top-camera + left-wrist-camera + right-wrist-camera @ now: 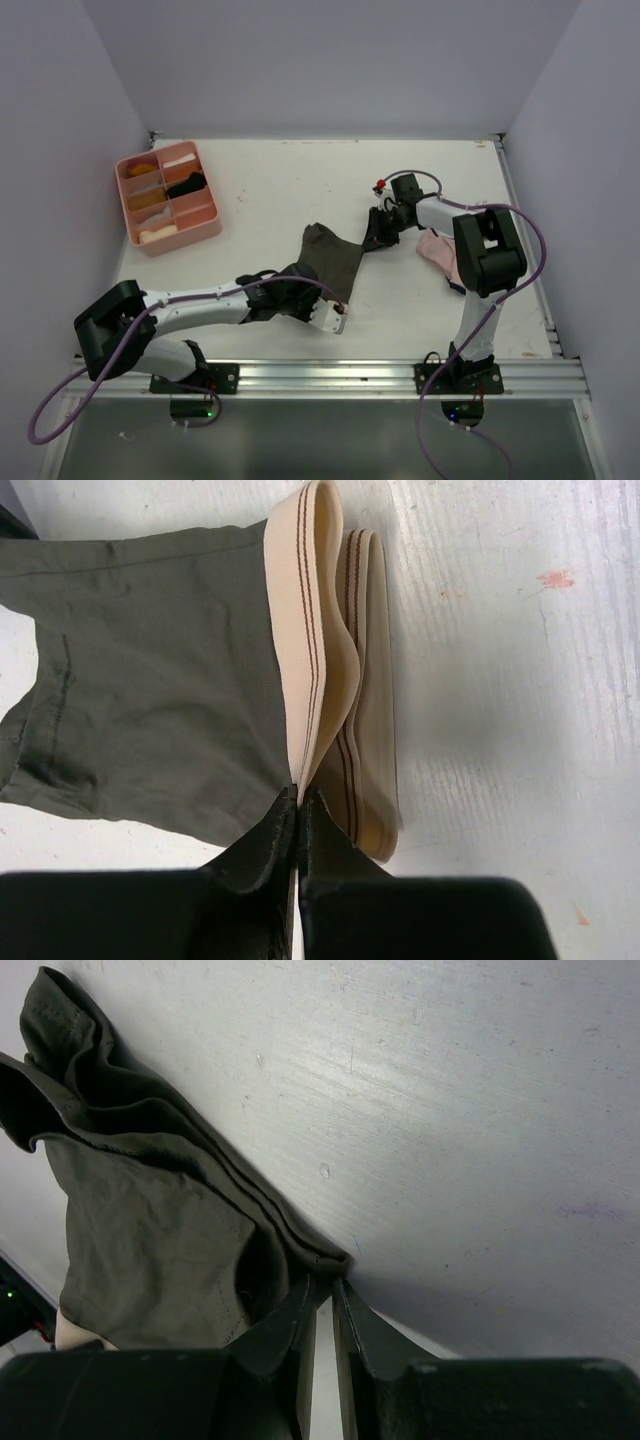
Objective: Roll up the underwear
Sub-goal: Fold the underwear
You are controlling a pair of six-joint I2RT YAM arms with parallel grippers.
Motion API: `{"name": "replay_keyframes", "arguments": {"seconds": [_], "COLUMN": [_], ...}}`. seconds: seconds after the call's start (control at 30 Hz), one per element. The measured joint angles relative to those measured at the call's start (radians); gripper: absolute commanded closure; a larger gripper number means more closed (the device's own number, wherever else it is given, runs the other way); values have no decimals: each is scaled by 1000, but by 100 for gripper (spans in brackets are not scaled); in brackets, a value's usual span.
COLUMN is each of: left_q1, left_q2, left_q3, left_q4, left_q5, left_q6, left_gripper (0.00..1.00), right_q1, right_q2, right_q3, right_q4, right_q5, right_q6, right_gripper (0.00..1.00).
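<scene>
The dark olive underwear (330,255) lies stretched across the middle of the table between my two grippers. My left gripper (335,318) is at its near end, shut on the cream striped waistband (320,660); the left wrist view has the jaws (298,795) pinched tight on the band's folded edge, with the olive cloth (150,670) spread to the left. At the far end my right gripper (380,225) is shut on a bunched olive edge (140,1230), the folds caught at its tips (326,1282). A pale pink underwear (437,250) lies beside the right arm, partly hidden by it.
A pink compartment tray (185,238) holding small rolled items stands at the back left. White walls close in the table on three sides. The metal rail (330,375) carrying both arm bases runs along the near edge.
</scene>
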Motion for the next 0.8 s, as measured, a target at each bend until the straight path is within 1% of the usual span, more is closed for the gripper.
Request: {"name": "replay_keyframes", "arguments": {"seconds": [0.47,0.57,0.6,0.7,0.8], "left_q1": [-6,-6,-6,-6,-6], "left_q2": [-15,-15,-16,-25,-53], "left_q3": [-66,-72,-72,-72,-60], "left_q4": [20,22,22,19,-8], "left_q5": [-29,-29,-28,-24,-3], "left_q6": [1,10,11,6,-3], "left_gripper": [100,67,54,48,47], "right_q1": [0,0,0,0,0], "right_q2": [7,7,7,7,7], "right_q3": [12,13,13,13,15], "right_q4": [-8,-9,-9,-8,-10], "right_q5": [3,3,3,3,2], "right_q6": [-7,-7,-7,-7,-7], "right_gripper": [82,82,82,82,82]}}
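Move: The left gripper already pinches the upper waistband layer near its left end. The lower waistband layer it is going onto has its middle some 4 cm to the right, 1 cm nearer the robot and 3 cm below. The dark cloth's middle lies about 11 cm ahead and 6 cm right. From the right hand, which holds the cloth's far right corner, the lower waistband layer lies about 15 cm back, 10 cm left. Lower the left gripper while drawing the pinched waistband to the left, each about 1.5 cm, with a slight pull back towards the robot, so the band comes down over the layer beneath. Then open the fingers to about half, let the band go and start to lift, roughly 1 cm. Keep the right gripper still on the far corner. ##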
